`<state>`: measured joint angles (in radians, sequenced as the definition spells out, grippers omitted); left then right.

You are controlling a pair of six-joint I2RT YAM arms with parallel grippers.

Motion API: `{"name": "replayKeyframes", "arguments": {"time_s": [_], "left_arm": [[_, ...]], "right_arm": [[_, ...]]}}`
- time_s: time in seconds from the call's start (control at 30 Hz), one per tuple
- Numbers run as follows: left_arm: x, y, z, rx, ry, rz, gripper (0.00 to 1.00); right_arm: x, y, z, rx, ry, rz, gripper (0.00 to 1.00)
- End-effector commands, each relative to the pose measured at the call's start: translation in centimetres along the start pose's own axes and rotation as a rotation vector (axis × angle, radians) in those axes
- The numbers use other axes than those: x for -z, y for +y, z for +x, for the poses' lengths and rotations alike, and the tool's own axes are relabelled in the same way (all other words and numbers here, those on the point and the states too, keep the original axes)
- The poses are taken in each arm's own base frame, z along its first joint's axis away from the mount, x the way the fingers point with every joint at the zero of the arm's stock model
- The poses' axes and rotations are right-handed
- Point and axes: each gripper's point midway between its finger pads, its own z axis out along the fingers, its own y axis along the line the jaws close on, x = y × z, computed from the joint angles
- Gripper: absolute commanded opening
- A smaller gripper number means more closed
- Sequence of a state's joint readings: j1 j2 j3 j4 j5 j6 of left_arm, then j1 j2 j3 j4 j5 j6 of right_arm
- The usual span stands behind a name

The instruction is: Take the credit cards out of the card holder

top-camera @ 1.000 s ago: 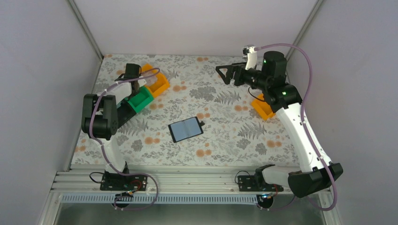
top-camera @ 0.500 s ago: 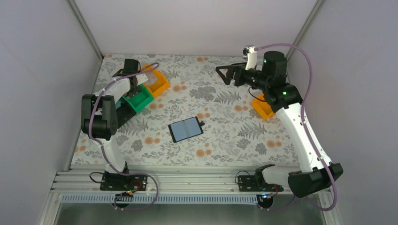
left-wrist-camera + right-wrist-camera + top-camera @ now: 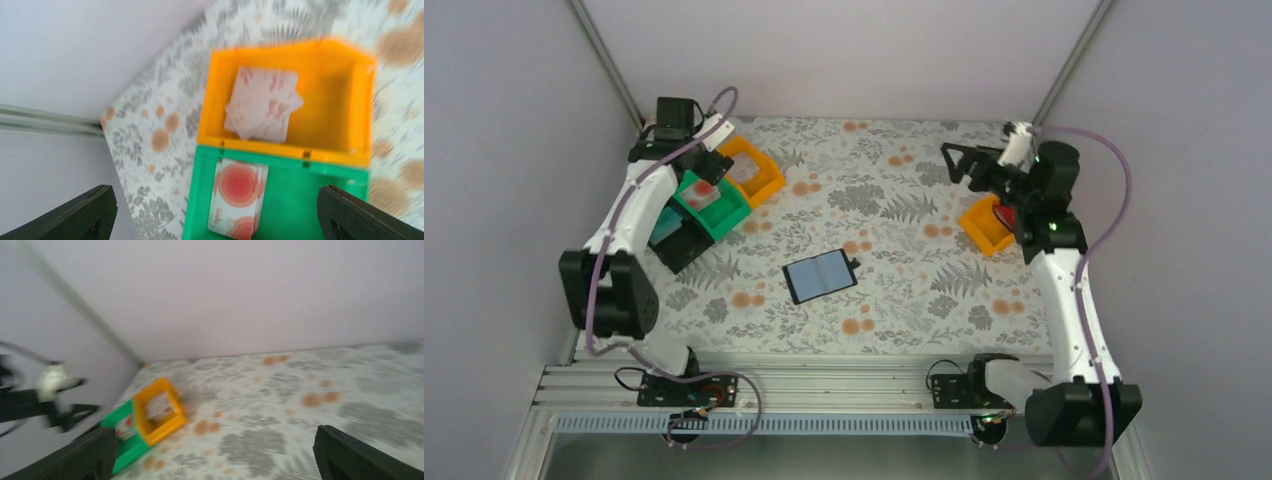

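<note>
The black card holder (image 3: 821, 275) lies open and flat at mid-table, its glossy bluish inner pockets facing up, and neither gripper is near it. Red-circled credit cards (image 3: 239, 197) lie stacked in the green tray (image 3: 295, 200). Pale cards (image 3: 262, 102) lie in the orange tray (image 3: 345, 75) behind it. My left gripper (image 3: 704, 150) hangs above these trays, open, with nothing between its fingers (image 3: 75, 215). My right gripper (image 3: 959, 160) is open and empty at the back right, raised above the table. A red card (image 3: 1004, 212) sits in the right orange tray (image 3: 979, 228).
A black tray (image 3: 686, 245) holding a bluish card (image 3: 664, 228) stands in front of the green tray at the left. The side walls and corner posts stand close behind both arms. In the right wrist view the left trays (image 3: 150, 415) show across the floral tabletop.
My left gripper has opened and lifted back-left off the green tray, where a red-circled card now shows. The right arm has swung to the right, toward the right orange tray.
</note>
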<state>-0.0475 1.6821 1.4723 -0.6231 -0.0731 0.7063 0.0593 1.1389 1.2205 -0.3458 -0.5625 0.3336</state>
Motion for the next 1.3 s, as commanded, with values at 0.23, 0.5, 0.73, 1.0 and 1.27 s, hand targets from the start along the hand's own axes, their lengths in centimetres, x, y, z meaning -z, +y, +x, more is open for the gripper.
{"name": "replayKeyframes", "arguments": {"time_s": [0.23, 0.5, 0.73, 1.0, 1.27], "left_arm": [[8.5, 2.2, -2.6, 0.512, -0.472, 0.031, 1.0], [4.1, -2.5, 5.8, 0.649, -0.612, -0.1, 1.0], [3.9, -4.0, 9.7, 0.65, -0.712, -0.268, 1.0], [1.9, -4.3, 9.2, 0.639, -0.691, -0.212, 1.0], [3.1, -6.9, 8.5, 0.562, -0.826, -0.234, 1.0]], "right_arm": [[8.8, -11.0, 1.5, 0.101, -0.548, 0.443, 1.0], [13.2, -13.5, 8.8, 0.257, -0.752, 0.608, 1.0], [11.3, -16.2, 13.5, 0.281, -0.634, 0.647, 0.99], [7.9, -17.0, 14.6, 0.32, -0.536, 0.559, 0.99], [2.4, -17.5, 15.5, 0.388, -0.4, 0.416, 0.99]]}}
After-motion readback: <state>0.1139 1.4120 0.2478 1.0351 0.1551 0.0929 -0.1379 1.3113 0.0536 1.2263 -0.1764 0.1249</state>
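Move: The card holder lies open on the table, about 21 cm back and 30 cm right of the left hand, 19 cm below it; from the right hand it is some 10 cm back, 27 cm left and 36 cm down. Beneath the left hand, the green bin's middle is roughly 4 cm back and 4 cm right, the left orange bin 3 cm ahead and 12 cm right, the black bin 12 cm back and 2 cm left. The right orange bin sits 4 cm ahead and 16 cm right of the right hand, 34 cm below. Up first, about 10 cm above the green bin, then down some 20 cm and back about 12, the empty left hand ends low over the black bin, rising slightly, its fingers tipped up to nearly level. Meanwhile the right hand sweeps right and sinks, back and then partly forward, turning clockwise and then partly back, to stop just short of the right orange bin. Both grippers stay open, touching nothing. ##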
